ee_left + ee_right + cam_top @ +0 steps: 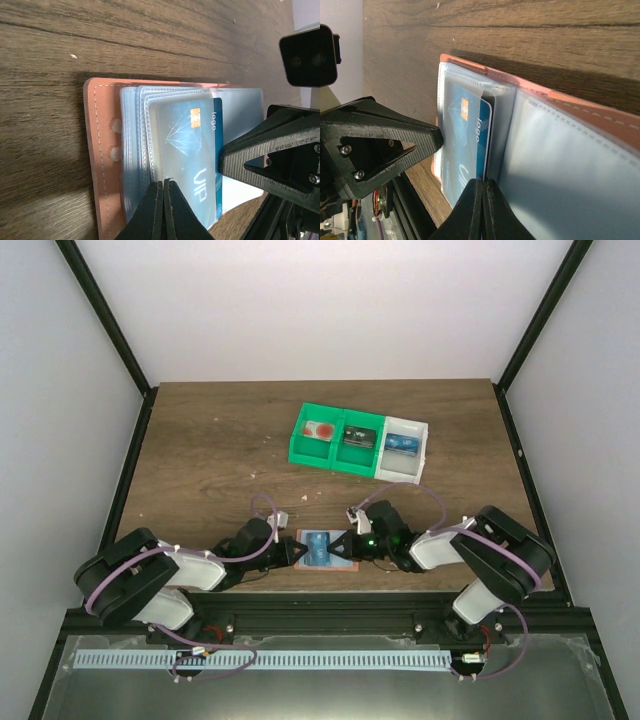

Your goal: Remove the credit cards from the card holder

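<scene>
The salmon-pink card holder [345, 565] lies open near the table's front edge, between both grippers; its leather edge [100, 150] and clear sleeves show close up. A light-blue credit card [187, 145] marked VIP sits in the top sleeve, and its darker long edge [485, 130] sticks out. My left gripper [163, 182] is shut, with its tips on the sleeve's edge over the card. My right gripper [483, 182] is shut on the card's protruding edge, and it meets that edge from the opposite side [225, 160]. Any further cards are hidden under the sleeves.
A green bin [335, 440] with two compartments and a white bin [405, 450] stand at the back of the table, each holding small items. Black frame posts rise at the table's corners. Both arms reach in low from the front rail.
</scene>
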### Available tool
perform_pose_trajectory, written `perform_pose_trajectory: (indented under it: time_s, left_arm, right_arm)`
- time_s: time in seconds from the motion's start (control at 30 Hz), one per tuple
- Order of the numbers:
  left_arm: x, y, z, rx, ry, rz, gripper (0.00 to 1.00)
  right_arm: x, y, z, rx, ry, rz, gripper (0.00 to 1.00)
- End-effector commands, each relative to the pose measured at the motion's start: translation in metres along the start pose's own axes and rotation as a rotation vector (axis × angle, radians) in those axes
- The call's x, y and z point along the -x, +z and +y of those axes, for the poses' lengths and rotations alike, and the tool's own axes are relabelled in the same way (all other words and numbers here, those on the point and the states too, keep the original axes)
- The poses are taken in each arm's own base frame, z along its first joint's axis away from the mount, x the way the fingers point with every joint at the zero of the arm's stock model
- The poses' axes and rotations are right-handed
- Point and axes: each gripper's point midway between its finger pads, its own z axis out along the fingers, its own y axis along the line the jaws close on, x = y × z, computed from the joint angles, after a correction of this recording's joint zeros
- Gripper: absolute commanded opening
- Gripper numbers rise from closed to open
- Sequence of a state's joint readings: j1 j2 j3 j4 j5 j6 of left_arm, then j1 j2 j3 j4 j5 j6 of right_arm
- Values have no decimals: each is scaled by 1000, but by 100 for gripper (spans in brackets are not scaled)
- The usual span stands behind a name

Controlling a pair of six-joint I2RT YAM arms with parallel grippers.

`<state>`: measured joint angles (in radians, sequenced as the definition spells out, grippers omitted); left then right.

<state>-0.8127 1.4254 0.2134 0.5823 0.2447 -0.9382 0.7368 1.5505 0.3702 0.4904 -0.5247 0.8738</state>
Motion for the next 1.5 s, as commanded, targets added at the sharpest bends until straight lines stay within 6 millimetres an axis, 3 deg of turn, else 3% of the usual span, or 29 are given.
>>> perform_pose_trajectory:
  time_s: [0.0, 0.77, 1.2, 1.4, 1.47]
  left_arm:
    - [-14, -1, 32, 123, -14, 37, 0]
    - [-12, -5, 42, 165, -19, 6, 0]
    - [-10, -3, 42, 173, -19, -1, 0]
    - [-7, -5, 37, 161, -19, -10, 3]
    - [-5, -5, 31, 147, -11, -7, 16]
  right_arm:
    - [-3, 2, -1, 39, 14, 19, 1]
    - [-2, -24, -30, -41, 25, -36, 1]
    - [10, -45, -27, -112, -31, -91, 0]
    - [18, -61, -22, -174, -70, -117, 0]
    - [24, -67, -16, -182, -95, -134, 0]
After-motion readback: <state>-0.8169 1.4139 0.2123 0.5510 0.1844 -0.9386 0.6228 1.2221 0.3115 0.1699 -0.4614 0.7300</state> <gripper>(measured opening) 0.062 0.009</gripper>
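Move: From the right hand, shut on its right long edge, the blue VIP credit card has its middle about 3 cm to the left, level forward and some 1 cm down, still mostly in its clear pocket. The card holder's right half lies about 3 cm to the right, 1 cm back and 2 cm below; the white tray is roughly 23 cm ahead and 17 cm to the right. From the left hand, at the pocket's left edge, the card is about 3 cm to the right. Drawing the card sideways by its pinched edge, the right hand dips slightly, then pulls right about 5 cm over the holder's right half, rising some 2 cm in the latter part with its fingers still shut. The left hand stays at the sleeves' left edge to hold them, gives about a centimetre to the left, and only at the end begins to part its fingers. ##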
